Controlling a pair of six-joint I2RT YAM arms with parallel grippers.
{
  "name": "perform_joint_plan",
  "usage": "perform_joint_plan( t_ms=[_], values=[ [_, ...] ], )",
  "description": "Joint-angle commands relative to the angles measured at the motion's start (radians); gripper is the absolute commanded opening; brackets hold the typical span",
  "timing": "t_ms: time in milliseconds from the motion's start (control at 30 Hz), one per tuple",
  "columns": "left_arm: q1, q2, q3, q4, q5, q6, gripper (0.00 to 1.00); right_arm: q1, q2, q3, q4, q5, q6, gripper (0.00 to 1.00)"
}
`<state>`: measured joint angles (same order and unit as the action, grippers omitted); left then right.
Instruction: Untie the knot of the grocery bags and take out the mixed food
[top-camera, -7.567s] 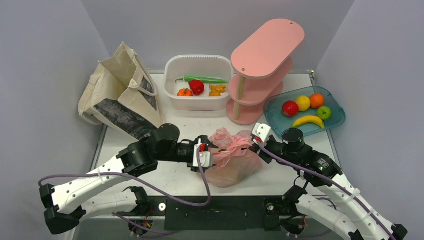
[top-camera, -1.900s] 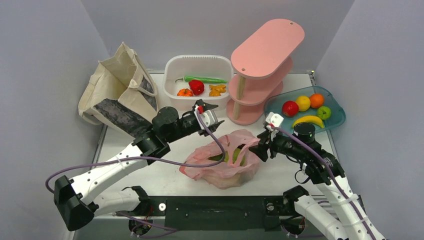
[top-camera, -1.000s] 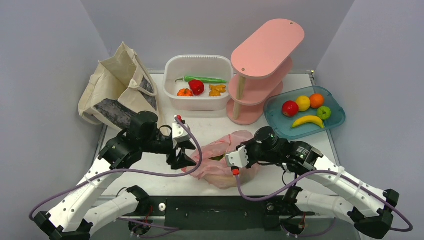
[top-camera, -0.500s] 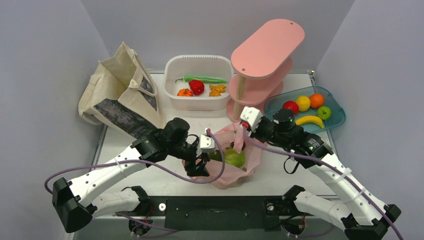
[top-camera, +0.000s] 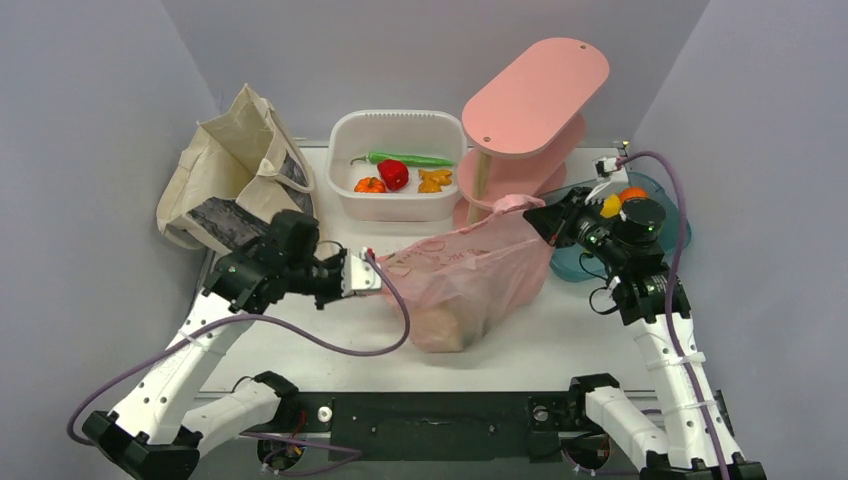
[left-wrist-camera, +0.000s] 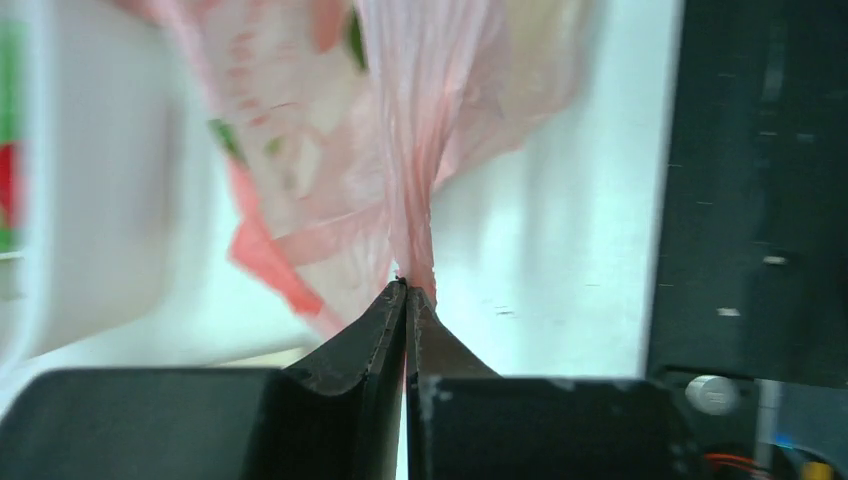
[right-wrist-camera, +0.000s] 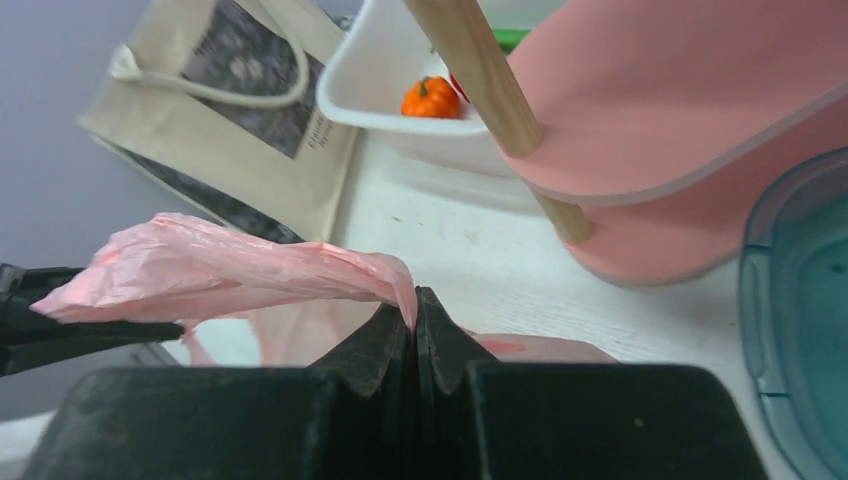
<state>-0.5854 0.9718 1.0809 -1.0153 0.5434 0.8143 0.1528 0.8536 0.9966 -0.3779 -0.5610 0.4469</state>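
Observation:
The pink grocery bag (top-camera: 470, 270) hangs stretched between my two grippers above the table's middle, its bottom resting on the surface. My left gripper (top-camera: 371, 270) is shut on the bag's left corner, and the left wrist view shows the twisted pink plastic (left-wrist-camera: 412, 150) pinched at the tips (left-wrist-camera: 409, 290). At the back right, my right gripper (top-camera: 531, 216) is shut on the other edge (right-wrist-camera: 230, 268), which is clamped at the tips (right-wrist-camera: 413, 305). The mixed food is hidden inside the bag. The beige canvas tote (top-camera: 240, 190) stands at the back left.
A white tub (top-camera: 398, 200) with peppers sits at the back centre. The pink tiered shelf (top-camera: 530, 110) stands right of it, close behind my right gripper. The blue fruit tray (top-camera: 566, 264) lies at the right, mostly covered by the right arm.
Both grippers have pulled apart, the left to the left and the right up toward the back right. The bag is now stretched taut and raised, and the green vegetable in its mouth no longer shows.

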Motion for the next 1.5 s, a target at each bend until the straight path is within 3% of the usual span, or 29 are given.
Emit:
perform_joint_plan(
  t_ms=[0,167,367,400,433,467,500,533,567,667,767,800,900,1167,1467],
  values=[
    [0.163,0.044,0.196,-0.194,-0.018,0.289,0.00,-0.088,-0.018,0.024,0.197,-0.155,0.263,0.00],
    [0.205,0.045,0.166,-0.314,-0.087,0.436,0.00,-0.114,-0.089,-0.134,0.065,-0.194,0.240,0.00],
    [0.218,-0.051,0.001,-0.296,-0.044,0.426,0.00,-0.163,-0.177,-0.258,-0.190,-0.203,0.074,0.00],
    [0.217,-0.059,-0.002,-0.289,-0.001,0.382,0.00,-0.170,-0.185,-0.245,-0.208,-0.197,0.049,0.01],
    [0.217,-0.073,0.004,-0.260,0.019,0.343,0.01,-0.175,-0.203,-0.235,-0.241,-0.185,-0.002,0.09],
    [0.216,-0.077,0.011,-0.237,0.055,0.231,0.08,-0.176,-0.211,-0.208,-0.252,-0.178,-0.024,0.31],
    [0.216,-0.077,0.036,-0.179,0.068,0.164,0.25,-0.177,-0.224,-0.193,-0.269,-0.156,-0.069,0.42],
    [0.217,-0.074,0.051,-0.146,0.086,0.007,0.33,-0.177,-0.228,-0.156,-0.276,-0.139,-0.088,0.57],
    [0.217,-0.057,0.082,-0.086,0.092,-0.079,0.44,-0.175,-0.233,-0.136,-0.284,-0.108,-0.127,0.62],
    [0.221,0.002,0.141,-0.010,0.157,-0.518,0.48,-0.145,-0.225,-0.038,-0.287,-0.020,-0.215,0.75],
    [0.223,0.071,0.159,0.058,0.222,-0.810,0.49,-0.075,-0.192,0.043,-0.301,0.087,-0.300,0.78],
    [0.222,0.080,0.153,0.091,0.208,-0.940,0.50,-0.029,-0.184,0.055,-0.307,0.116,-0.345,0.78],
    [0.235,0.094,0.117,0.160,0.113,-1.132,0.50,0.060,-0.142,0.099,-0.320,0.126,-0.451,0.79],
    [0.255,0.135,0.010,0.247,-0.081,-1.395,0.54,0.333,-0.049,0.208,-0.454,0.141,-0.827,0.79],
    [0.256,0.145,-0.172,0.374,-0.084,-1.500,0.56,0.539,-0.020,0.351,-0.566,0.161,-0.929,0.80]
  ],
)
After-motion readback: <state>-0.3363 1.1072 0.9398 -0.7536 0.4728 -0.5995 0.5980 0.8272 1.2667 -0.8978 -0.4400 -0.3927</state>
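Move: Both hands hold the lifted pink grocery bag by its sides: its middle lies about 15 cm right of the left hand, 1 cm ahead and 10 below, and about 12 cm left of the right hand, 10 back and 17 below. From the right hand the pink shelf is some 12 cm ahead, 3 left; the blue tray 7 ahead, 17 right. The white bin stands about 28 cm ahead of the left hand, 3 right. Both hands lift, then lower the pink bag some 10 cm, open, and twist, right drawing back, left forward. ##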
